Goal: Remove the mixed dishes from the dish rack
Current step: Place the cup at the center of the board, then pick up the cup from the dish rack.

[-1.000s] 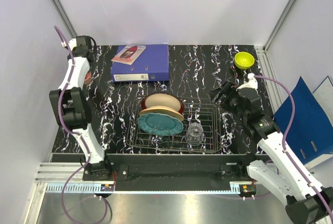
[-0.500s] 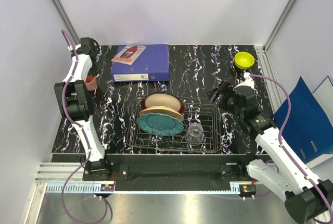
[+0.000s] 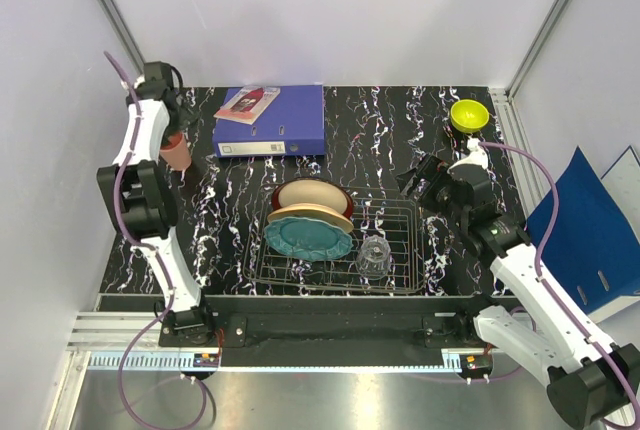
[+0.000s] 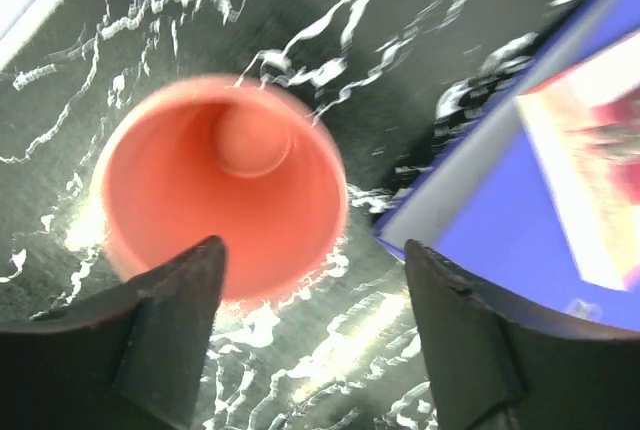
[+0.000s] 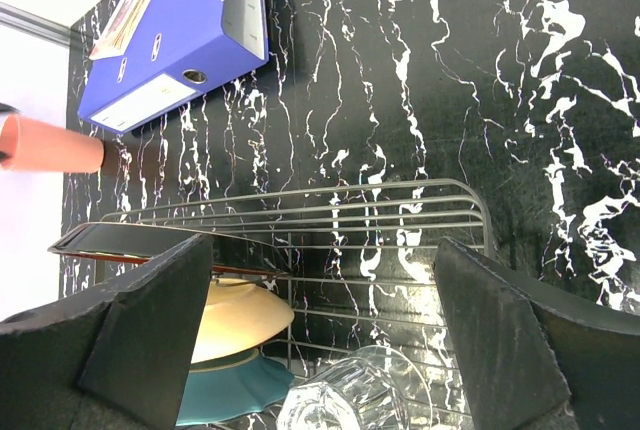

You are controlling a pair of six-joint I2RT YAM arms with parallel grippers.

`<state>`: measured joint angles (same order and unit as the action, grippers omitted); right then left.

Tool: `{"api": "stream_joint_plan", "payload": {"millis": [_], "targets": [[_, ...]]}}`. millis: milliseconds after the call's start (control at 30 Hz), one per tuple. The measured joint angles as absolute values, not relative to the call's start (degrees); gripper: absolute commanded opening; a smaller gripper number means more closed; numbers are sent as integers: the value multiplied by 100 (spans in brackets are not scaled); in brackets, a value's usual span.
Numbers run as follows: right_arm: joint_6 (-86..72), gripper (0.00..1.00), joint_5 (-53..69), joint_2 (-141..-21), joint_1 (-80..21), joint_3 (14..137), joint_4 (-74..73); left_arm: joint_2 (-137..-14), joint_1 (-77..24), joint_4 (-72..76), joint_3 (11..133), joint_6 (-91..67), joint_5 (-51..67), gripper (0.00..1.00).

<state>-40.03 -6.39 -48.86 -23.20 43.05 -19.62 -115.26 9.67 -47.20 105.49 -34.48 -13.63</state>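
Note:
The salmon-pink cup [image 4: 222, 185] stands upright on the table at the far left [image 3: 175, 152], beside the blue ring binder. My left gripper [image 4: 315, 320] is open just above it [image 3: 170, 133] and holds nothing. The wire dish rack [image 3: 400, 250] holds the red-rimmed plate [image 3: 312, 193], the cream-yellow plate [image 3: 310, 218], the teal plate [image 3: 308, 239] and the clear glass tumbler [image 3: 374, 256]. My right gripper [image 5: 320, 330] hovers open over the rack's right end [image 3: 425, 176], with the tumbler [image 5: 350, 400] just below it. The yellow-green bowl [image 3: 468, 115] sits at the back right.
A blue ring binder [image 3: 270, 120] with a red booklet on it lies at the back, close to the cup [image 4: 520, 180]. A second blue binder [image 3: 590, 230] leans outside the right wall. White walls close in the table on three sides.
My left gripper has opened and let go of the pink cup, which now stands on the table. My right gripper has opened a little wider and shifted slightly towards the rack.

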Motion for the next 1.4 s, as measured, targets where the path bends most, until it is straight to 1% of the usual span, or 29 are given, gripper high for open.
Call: {"api": "stream_joint_plan", "payload": {"millis": [33, 67, 133, 167, 300, 500, 600, 700, 800, 933, 1100, 1400], "targets": [[-3983, 100, -637, -4886, -2320, 4313, -1959, -11424, 967, -4751, 10634, -3470, -1339, 86], [-3959, 100, -639, -4886, -2320, 4327, -1959, -11338, 967, -4786, 10720, -3487, -1323, 92], [-3894, 100, -642, -4886, -2320, 4375, -1970, -11080, 956, -4807, 10930, -3520, -1280, 96], [-3861, 100, -644, -4893, -2320, 4414, -1988, -10934, 928, -4814, 11030, -3559, -1262, 99], [-3701, 100, -646, -5133, -2320, 4718, -2112, -10267, 716, -4845, 11382, -3599, -1271, 99], [-3483, 100, -438, -5474, -2375, 4831, -2217, -9174, -209, -4840, 11421, -3588, -1402, 99], [-3319, 100, -228, -5594, -2698, 4827, -2261, -8460, -858, -4574, 10886, -3533, -1529, 99], [-3197, 100, -259, -5638, -3330, 4746, -2298, -7583, -1503, -4219, 9961, -3454, -1632, 99], [-3138, 100, -305, -5638, -3911, 4635, -2432, -6963, -1826, -4075, 9373, -3395, -1680, 99], [-3129, 100, -528, -5629, -4257, 4466, -2692, -6602, -2016, -3874, 8882, -3299, -1778, 99], [-3146, 99, -799, -5448, -4528, 4213, -3116, -6482, -2106, -3876, 8374, -3197, -1865, 99], [-3197, 100, -982, -5308, -4877, 4191, -3336, -6407, -2112, -3868, 8095, -3146, -1874, 99]]}}
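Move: The clear glass cup, tilted in the rack, lies about 11 cm back from the right hand, 10 cm to its left and 14 cm lower. The teal dish stands some 16 cm to the left of the cup and 3 cm farther out. From the left hand the glass cup is roughly 30 cm back, 55 cm right and 8 cm down; the pink cup stands 7 cm below that hand, 2 cm to its left. The glass cup is what the right hand closes in on: fingers wide open, it swings about 10 cm back and 7 cm left while sinking 7 cm, turning some 25 degrees counter-clockwise and tipping down, to stop over the cup. From the pink cup the left hand rises steeply, opening fully, then goes back and right towards the rack, levelling, and sinks a little at the end. ##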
